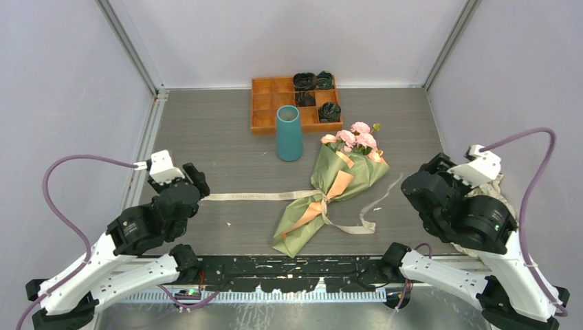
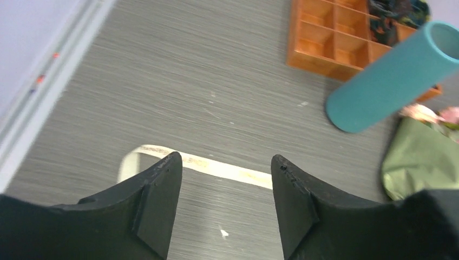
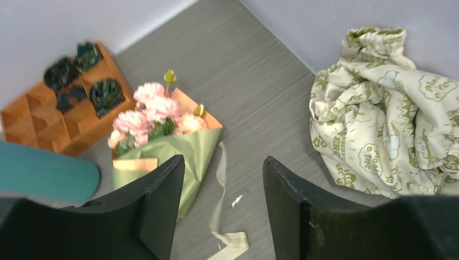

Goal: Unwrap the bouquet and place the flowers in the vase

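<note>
The bouquet (image 1: 330, 185) lies on the table, a cone of olive-green and orange paper. Pink flowers (image 1: 354, 137) show at its wide far end. A cream ribbon (image 1: 254, 196) is still knotted round the cone, one tail stretched left and the other looping right. The teal vase (image 1: 289, 134) stands upright just left of the flowers. My left gripper (image 1: 198, 177) is open over the left ribbon tail (image 2: 216, 165), holding nothing. My right gripper (image 1: 418, 187) is open to the right of the bouquet (image 3: 184, 151), above the other ribbon tail (image 3: 219, 179), also empty.
An orange wooden compartment tray (image 1: 265, 103) with dark rosette lumps sits behind the vase. A crumpled cream patterned paper wad (image 3: 389, 108) lies at the table's right edge by my right arm. Walls close in the left, right and back sides.
</note>
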`<state>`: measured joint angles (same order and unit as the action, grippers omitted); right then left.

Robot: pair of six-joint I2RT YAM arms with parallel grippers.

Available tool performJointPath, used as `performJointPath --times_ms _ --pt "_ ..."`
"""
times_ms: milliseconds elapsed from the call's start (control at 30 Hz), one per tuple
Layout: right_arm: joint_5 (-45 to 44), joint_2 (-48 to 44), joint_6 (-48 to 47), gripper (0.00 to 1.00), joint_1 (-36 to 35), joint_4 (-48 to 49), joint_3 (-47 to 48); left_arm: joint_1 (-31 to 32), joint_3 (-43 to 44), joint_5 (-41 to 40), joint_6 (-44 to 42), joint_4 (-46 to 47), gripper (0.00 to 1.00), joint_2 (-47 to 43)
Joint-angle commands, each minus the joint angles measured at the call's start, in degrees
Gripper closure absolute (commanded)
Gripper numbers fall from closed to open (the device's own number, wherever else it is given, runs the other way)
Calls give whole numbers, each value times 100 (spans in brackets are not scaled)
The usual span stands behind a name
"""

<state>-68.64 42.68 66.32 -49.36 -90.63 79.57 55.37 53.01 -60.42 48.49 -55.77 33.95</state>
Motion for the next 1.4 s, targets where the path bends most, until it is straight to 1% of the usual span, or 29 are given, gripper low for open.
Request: performJointPath --times_ms 0,33,133,200,233,300,400,467,633,767,967,1133,1367 --pt "942 32 -986 40 12 1280 -498 -10 -140 1158 -889 1556 41 325" --pt "1290 50 -1153 40 12 1662 -711 -9 -202 1510 -957 1868 46 442" --pt "2566 251 -1469 41 6 2969 -1450 -9 -461 2571 -1067 2811 72 936" --pt "3633 485 -1551 41 6 3783 -2029 -10 -634 3281 -1037 3362 87 1371" --pt "3927 616 -1507 42 6 4091 -2231 -9 -755 3508 -1019 3667 92 1599" --pt "4395 819 -1428 42 6 4635 -2623 0 -973 3814 -901 4084 98 1973" --pt "4863 990 -1413 43 7 5526 -3222 0 -1262 4273 -800 4690 99 2391" --pt "5031 1168 -1433 43 10 5834 -3439 0 -1327 4653 -780 5004 99 2648" --pt "5074 1650 -1472 46 6 6174 -3780 -3 -1353 5480 -637 5624 99 3279" --pt "4903 1890 -1500 50 37 6439 -4015 -4 -1334 5866 -458 6012 100 3765" --pt "4594 2119 -1511 54 177 6480 -4166 8 -1215 6314 -314 6319 100 4385" --pt "4462 2084 -1566 58 345 6531 -4239 35 -1082 6433 -248 6459 100 4886" --pt "4308 1829 -1629 60 351 6310 -4167 42 -1027 6176 -350 6356 100 5450"
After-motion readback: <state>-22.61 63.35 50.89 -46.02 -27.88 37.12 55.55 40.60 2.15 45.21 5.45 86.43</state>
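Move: The ribbon knot on the bouquet lies about 23 cm to the right hand's left, 6 cm ahead and 28 cm below it. Back towards the robot from the knot, the wrap's lower end is some 31 cm to the left hand's right, 4 cm back and 23 cm down; the knot is 37 cm right, 3 cm ahead. From the left hand, the vase stands 16 cm ahead and 27 cm right. The flowers are 22 cm ahead and 13 cm left of the right hand. The right hand sweeps left over 20 cm and down some 26 cm to the knot, tipping its fingers down and turning counter-clockwise, then eases slightly back right as the still-open fingers narrow around the knot. The left hand shuts its fingers early while swinging some 30 cm right and 20 cm down, turning about 50 degrees clockwise and tipping down, its closed tips ending close over the lower wrap. ##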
